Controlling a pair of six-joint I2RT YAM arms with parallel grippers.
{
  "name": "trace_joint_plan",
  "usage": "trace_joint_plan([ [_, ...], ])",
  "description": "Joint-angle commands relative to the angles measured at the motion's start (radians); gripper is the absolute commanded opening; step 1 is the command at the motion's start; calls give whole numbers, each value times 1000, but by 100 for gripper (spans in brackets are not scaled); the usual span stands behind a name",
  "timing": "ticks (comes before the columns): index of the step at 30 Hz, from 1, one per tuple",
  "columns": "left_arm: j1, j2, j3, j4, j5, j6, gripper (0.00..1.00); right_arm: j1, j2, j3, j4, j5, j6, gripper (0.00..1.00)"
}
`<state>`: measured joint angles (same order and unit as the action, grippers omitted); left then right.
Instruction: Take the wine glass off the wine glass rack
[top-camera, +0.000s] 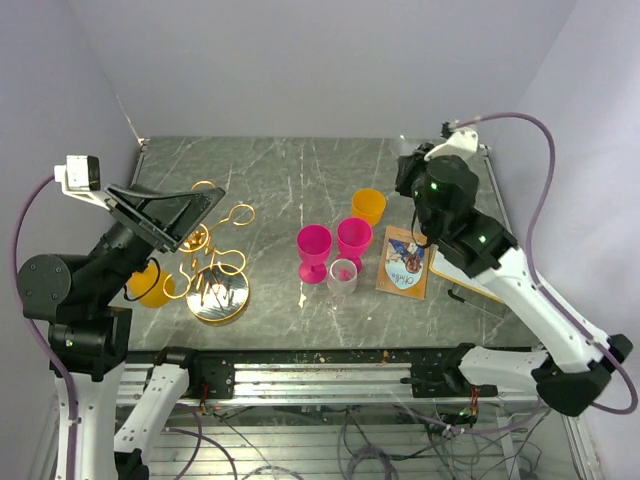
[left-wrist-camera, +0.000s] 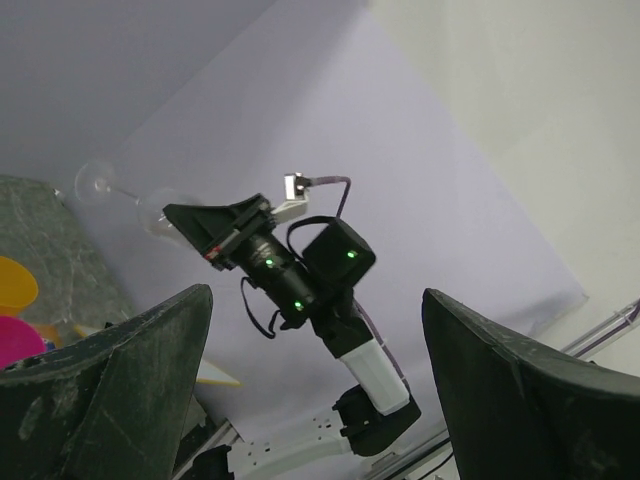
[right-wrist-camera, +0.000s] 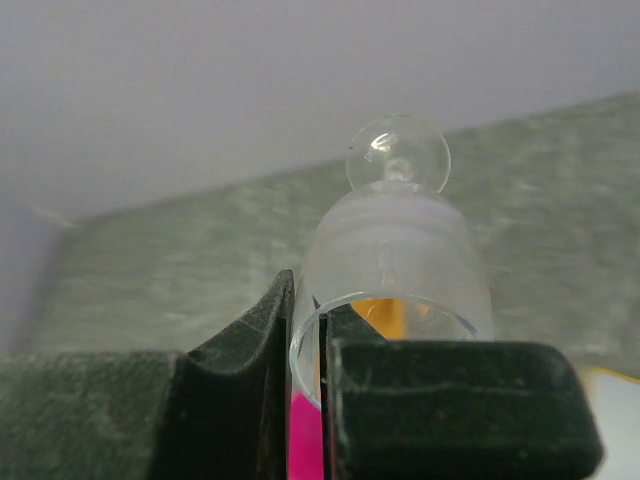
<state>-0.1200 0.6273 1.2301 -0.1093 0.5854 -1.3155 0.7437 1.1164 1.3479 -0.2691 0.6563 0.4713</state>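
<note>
The clear wine glass (right-wrist-camera: 395, 250) is held sideways in the air, its round foot pointing away, and my right gripper (right-wrist-camera: 322, 320) is shut on its rim. From the left wrist view the same wine glass (left-wrist-camera: 150, 212) sticks out of the right arm's black fingers, well off the table. The gold wine glass rack (top-camera: 218, 262) stands on its shiny disc base at the near left, and no glass shows on its looped arms. My left gripper (top-camera: 200, 222) hovers beside the rack's top loops. It is wide open (left-wrist-camera: 315, 293) with nothing between the fingers.
Two pink goblets (top-camera: 314, 245) (top-camera: 354, 237), an orange cup (top-camera: 368, 205) and a small frosted cup (top-camera: 343, 275) stand mid-table. A picture card (top-camera: 405, 262) lies to their right. Another orange cup (top-camera: 150, 285) sits behind the left arm, by the rack.
</note>
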Motion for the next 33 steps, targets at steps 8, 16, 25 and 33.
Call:
trace_joint_plan([
  [8, -4, 7, 76, -106, -19, 76, 96, -337, 338, 287, -405, -292, -99, 0],
  [16, -4, 10, 98, -144, -7, 101, 96, -459, 569, 463, -531, -502, -122, 0],
  [25, -4, 8, 103, -175, 1, 125, 96, -471, 740, 539, -584, -607, -172, 0],
  [33, -4, 14, 124, -208, 4, 151, 96, -472, 840, 566, -618, -630, -190, 0],
])
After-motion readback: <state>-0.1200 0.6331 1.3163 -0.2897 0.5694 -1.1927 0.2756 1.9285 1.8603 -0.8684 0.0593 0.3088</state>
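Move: The right hand already pinches the clear wine glass by the rim end of its bowl, foot pointing ahead. The open table spot it is heading for lies about 13 cm ahead, 5 cm right and 42 cm below. The orange goblet stands 8 cm ahead and 2 cm left, the nearer pink goblet 2 cm back and 7 cm left, the book 3 cm back and 8 cm right. From the left hand the spot is some 32 cm ahead, 40 cm right. Keep the right fingers shut on the glass and swing it down about 23 cm and some 14 cm forward, slipping right early on, then finishing nearly straight down towards the bare table beyond the book and right of the orange goblet. Tip the wrist down some 50 degrees on the way so the glass's foot turns towards the table. ##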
